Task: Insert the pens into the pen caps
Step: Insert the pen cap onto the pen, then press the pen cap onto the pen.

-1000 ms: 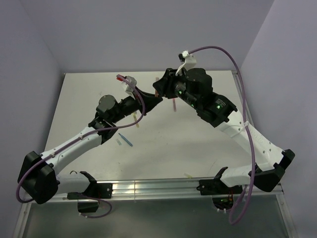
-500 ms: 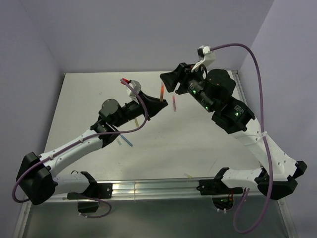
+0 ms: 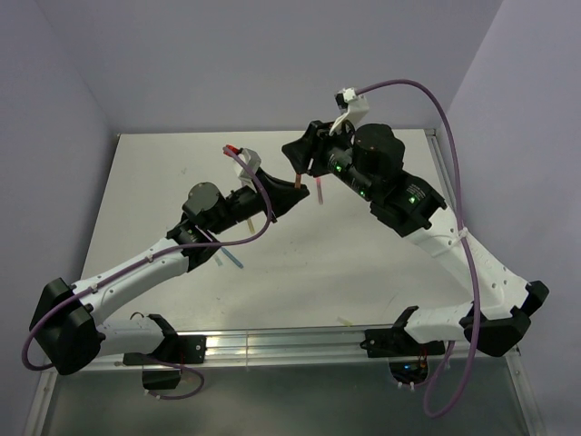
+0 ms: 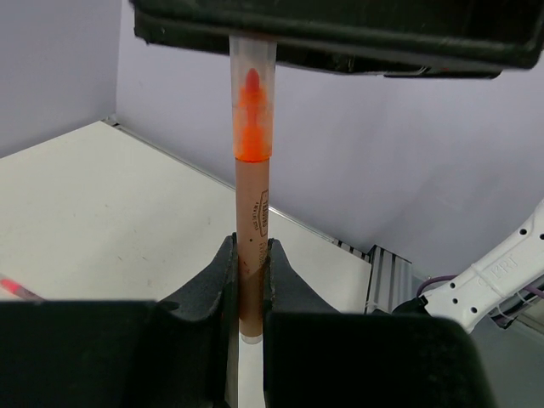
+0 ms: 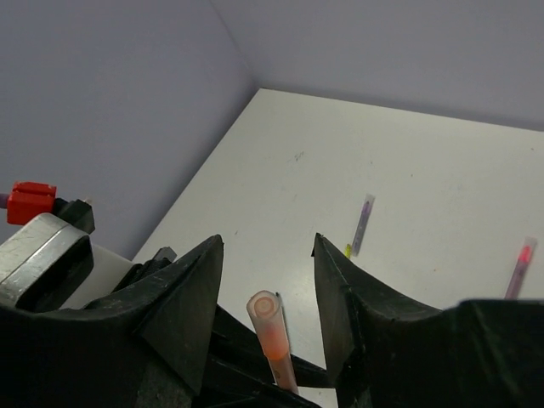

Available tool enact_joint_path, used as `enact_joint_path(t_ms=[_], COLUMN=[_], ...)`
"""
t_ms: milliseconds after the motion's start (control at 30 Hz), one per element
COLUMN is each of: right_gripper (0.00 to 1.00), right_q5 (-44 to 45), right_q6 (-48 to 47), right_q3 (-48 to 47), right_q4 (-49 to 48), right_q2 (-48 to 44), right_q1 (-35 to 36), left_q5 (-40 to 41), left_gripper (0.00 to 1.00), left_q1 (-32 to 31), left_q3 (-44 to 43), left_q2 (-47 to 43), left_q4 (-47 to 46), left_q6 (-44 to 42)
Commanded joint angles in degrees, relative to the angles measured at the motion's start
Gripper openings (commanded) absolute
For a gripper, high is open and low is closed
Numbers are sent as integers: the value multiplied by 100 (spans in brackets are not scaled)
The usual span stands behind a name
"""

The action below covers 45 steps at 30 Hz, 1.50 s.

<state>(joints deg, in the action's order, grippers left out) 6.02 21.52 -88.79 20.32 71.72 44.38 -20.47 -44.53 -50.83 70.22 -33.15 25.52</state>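
My left gripper [image 4: 248, 255] is shut on an orange pen [image 4: 252, 221] and holds it upright above the table. A clear pen cap [image 4: 252, 102] sits over the pen's orange tip. In the right wrist view the same capped end [image 5: 270, 327] points up between my right gripper's [image 5: 268, 251] open fingers [image 5: 191, 289], with a gap on each side. From above, the right gripper [image 3: 298, 159] hovers over the pen's top [image 3: 298, 182], just past the left gripper [image 3: 289, 195].
Loose pens lie on the white table [image 3: 363, 263]: a pink one [image 3: 320, 193] behind the grippers, a blue one [image 3: 232, 258] by the left forearm, and a purple one [image 5: 364, 223] toward the back. The walls stand close at the back and sides.
The right gripper drew back from the capped end to the right. It has now returned over the pen's top with its jaws apart. The left gripper kept holding the pen.
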Motion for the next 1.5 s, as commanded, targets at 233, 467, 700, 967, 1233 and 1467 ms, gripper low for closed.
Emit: enact_joint_path(t_ms=[233, 467, 700, 967, 1233, 1467], right_gripper=[45, 30, 0, 0, 0, 0], right_q5=[-119, -128, -84, -189, -399, -724], right_q6=[-69, -104, -218, -95, 89, 282], right_q3=[134, 222, 292, 802, 1320, 1681], right_q4=[-19, 34, 174, 166, 78, 34], right_q2=[52, 96, 140, -44, -36, 87], right_q1=[36, 62, 141, 273, 484, 765], left_q5=[131, 166, 341, 588, 535, 526], left_gripper=[0, 0, 0, 0, 0, 0], left_q1=[-29, -29, -29, 50, 287, 393], left_q3=[-138, -173, -523, -1122, -1561, -1808], left_q2=[1, -52, -61, -17, 97, 185], left_q4=[-139, -87, 97, 98, -8, -166], left_q6=[-100, -91, -82, -389, -504, -706])
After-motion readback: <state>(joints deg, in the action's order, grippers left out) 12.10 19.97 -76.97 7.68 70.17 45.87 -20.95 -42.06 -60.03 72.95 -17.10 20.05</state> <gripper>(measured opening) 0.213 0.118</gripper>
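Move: The clear cap already sits over the tip of the orange pen, which the left fingers hold upright; the cap's middle is about 5 cm above the left hand and 1 cm to its left. From the right hand the cap is some 3 cm straight below, with the left fingers about 8 cm below and 1 cm right. On the table, roughly 30 cm beneath the right hand, the pink pen lies about 18 cm ahead and 5 cm right, the yellow pen some 7 cm ahead and 14 cm left. The right fingers close on the upper part of the cap and pinch it as that hand sinks about 3 cm over it. With the cap gripped and the pen still held fast by the left fingers, cap and pen bear on each other while both hands ease forward, the left about 2.5 cm, the right about 1.5 cm; the left rolls some 10 degrees, its fingertips dipping. ##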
